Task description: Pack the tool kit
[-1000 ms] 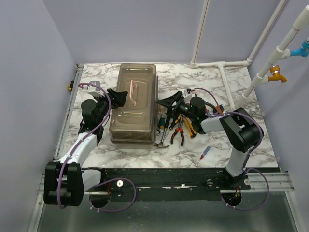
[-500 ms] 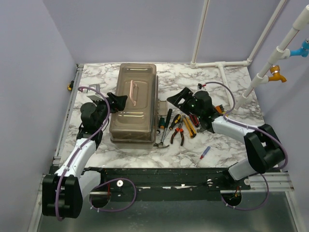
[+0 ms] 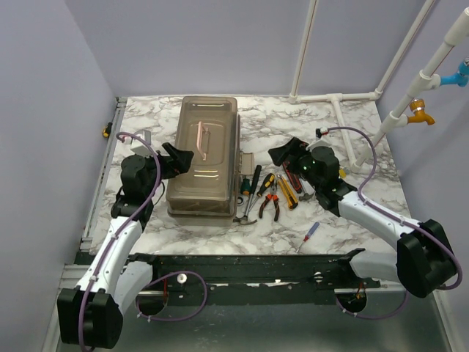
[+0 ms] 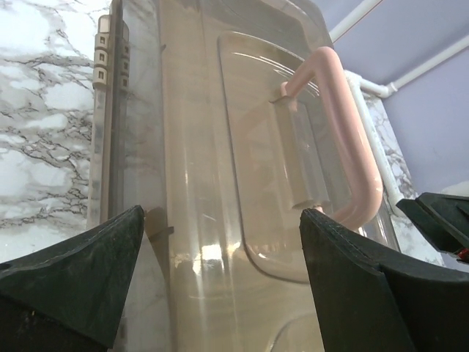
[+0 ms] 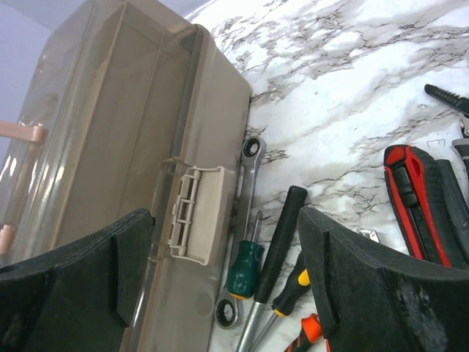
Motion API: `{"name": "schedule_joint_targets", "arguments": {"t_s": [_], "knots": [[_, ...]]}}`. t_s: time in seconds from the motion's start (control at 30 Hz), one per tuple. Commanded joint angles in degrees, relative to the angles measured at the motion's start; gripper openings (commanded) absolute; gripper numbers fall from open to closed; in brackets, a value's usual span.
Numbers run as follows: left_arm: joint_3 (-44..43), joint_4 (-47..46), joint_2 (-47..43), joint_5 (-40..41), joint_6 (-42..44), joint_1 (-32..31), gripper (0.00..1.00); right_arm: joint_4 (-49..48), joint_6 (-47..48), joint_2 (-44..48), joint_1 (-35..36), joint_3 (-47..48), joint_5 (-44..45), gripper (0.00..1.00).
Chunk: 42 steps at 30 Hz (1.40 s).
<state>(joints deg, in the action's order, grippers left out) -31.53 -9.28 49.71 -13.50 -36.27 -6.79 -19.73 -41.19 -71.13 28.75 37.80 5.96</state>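
The tool kit's beige toolbox (image 3: pixel 201 165) lies shut on the marble table, its smoky lid (image 4: pixel 205 183) and pink handle (image 4: pixel 352 147) facing up. My left gripper (image 3: pixel 179 157) hovers open at the box's left side, its jaws (image 4: pixel 220 216) framing the lid with nothing held. My right gripper (image 3: pixel 282 154) is open and empty to the right of the box, over the loose tools (image 3: pixel 267 192). Between its fingers (image 5: pixel 226 216) I see the box's side latch (image 5: pixel 194 213), a ratchet wrench (image 5: pixel 249 158), a green screwdriver (image 5: pixel 245 264) and a black-handled hammer (image 5: pixel 282 235).
A red and black knife (image 5: pixel 421 198) and red pliers (image 3: pixel 272 207) lie in the pile. A small blue and red screwdriver (image 3: pixel 311 232) lies alone near the front edge. White pipes (image 3: pixel 337 99) run along the back right. Walls close in on left and back.
My right gripper has drawn back to the right, away from the toolbox. The left gripper has shifted slightly down along the box's left side. Both stay open.
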Motion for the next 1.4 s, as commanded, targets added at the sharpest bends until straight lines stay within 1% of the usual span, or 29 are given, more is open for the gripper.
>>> {"name": "schedule_joint_targets", "arguments": {"t_s": [0.0,0.1,0.2,0.4,0.43,0.5,0.63,0.77,0.9,0.93,1.0,1.03,1.1,1.27,1.37], "knots": [[-6.5,9.1,1.2,-0.1,1.2,-3.7,0.88,-0.6,3.4,1.3,-0.3,-1.2,-1.5,0.88],[-12.8,14.9,5.4,-0.7,3.0,-5.0,0.88,0.6,3.6,1.0,-0.3,-1.4,-3.5,0.88],[-17.8,17.8,8.2,-0.2,4.0,-5.8,0.87,1.2,4.2,1.2,-0.3,-1.6,-4.1,0.88],[-28.2,25.4,12.3,5.0,6.0,-6.4,0.87,1.2,4.7,1.4,-0.3,-1.4,-5.6,0.88],[-29.8,26.7,12.7,6.7,6.3,-6.4,0.87,1.2,4.6,1.3,-0.3,-1.4,-7.3,0.88],[-32.1,28.7,13.3,7.7,7.0,-6.3,0.87,1.2,4.7,1.0,-0.3,-1.5,-7.8,0.88],[-35.4,31.5,14.0,6.8,7.6,-6.4,0.87,0.6,4.5,0.7,-0.3,-2.1,-7.8,0.88],[-42.0,38.5,16.2,6.1,10.7,-6.8,0.87,0.2,4.4,0.4,-0.3,-2.2,-8.5,0.88],[-49.0,45.5,20.9,3.6,13.4,-8.0,0.82,-0.3,4.5,0.5,-0.3,-3.0,-8.1,0.88],[-50.0,46.5,22.1,3.5,13.9,-8.6,0.79,-0.4,4.4,0.5,-0.3,-3.1,-7.7,0.88],[-51.8,48.1,24.2,3.5,14.1,-9.6,0.7,-0.6,3.8,0.3,-0.3,-3.4,-6.8,0.88],[-52.2,48.3,25.3,3.5,14.1,-10.1,0.68,-0.7,3.5,0.1,-0.3,-3.4,-6.8,0.88],[-52.5,48.2,27.3,3.2,14.0,-11.0,0.65,-0.9,3.2,-0.4,-0.3,-3.2,-7.0,0.88],[-54.1,48.1,32.0,3.6,14.1,-13.3,0.64,-1.0,2.8,-1.1,-0.3,-3.3,-7.0,0.88],[-55.2,48.1,34.3,4.7,14.7,-14.2,0.61,-1.3,2.5,-1.2,-0.3,-3.6,-6.4,0.88]]}}
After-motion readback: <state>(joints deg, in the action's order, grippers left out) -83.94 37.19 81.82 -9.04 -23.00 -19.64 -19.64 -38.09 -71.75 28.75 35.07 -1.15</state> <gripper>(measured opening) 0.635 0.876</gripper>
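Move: My left hand is open at the toolbox's left upper edge; the toolbox's pink handle lies about 7 cm ahead, 6 cm to its right and roughly 3 cm lower. The open latch on the box's far side is some 19 cm to this hand's right, 4 cm ahead and 10 cm down, with the green screwdriver 19 cm right, about 1 cm back and 20 cm down. From my right hand the handle is about 22 cm left, 4 cm ahead and nearly level. I nudge my left hand about 2 cm rightward against the toolbox's edge, easing forward, then lift it clear by roughly 10 cm. From there I swing it right and down again to hang over the handle, tipping the fingers down and raising the hand's left side, about 20 degrees each, while the gripper narrows partway. My open right hand sinks and draws back slightly. ##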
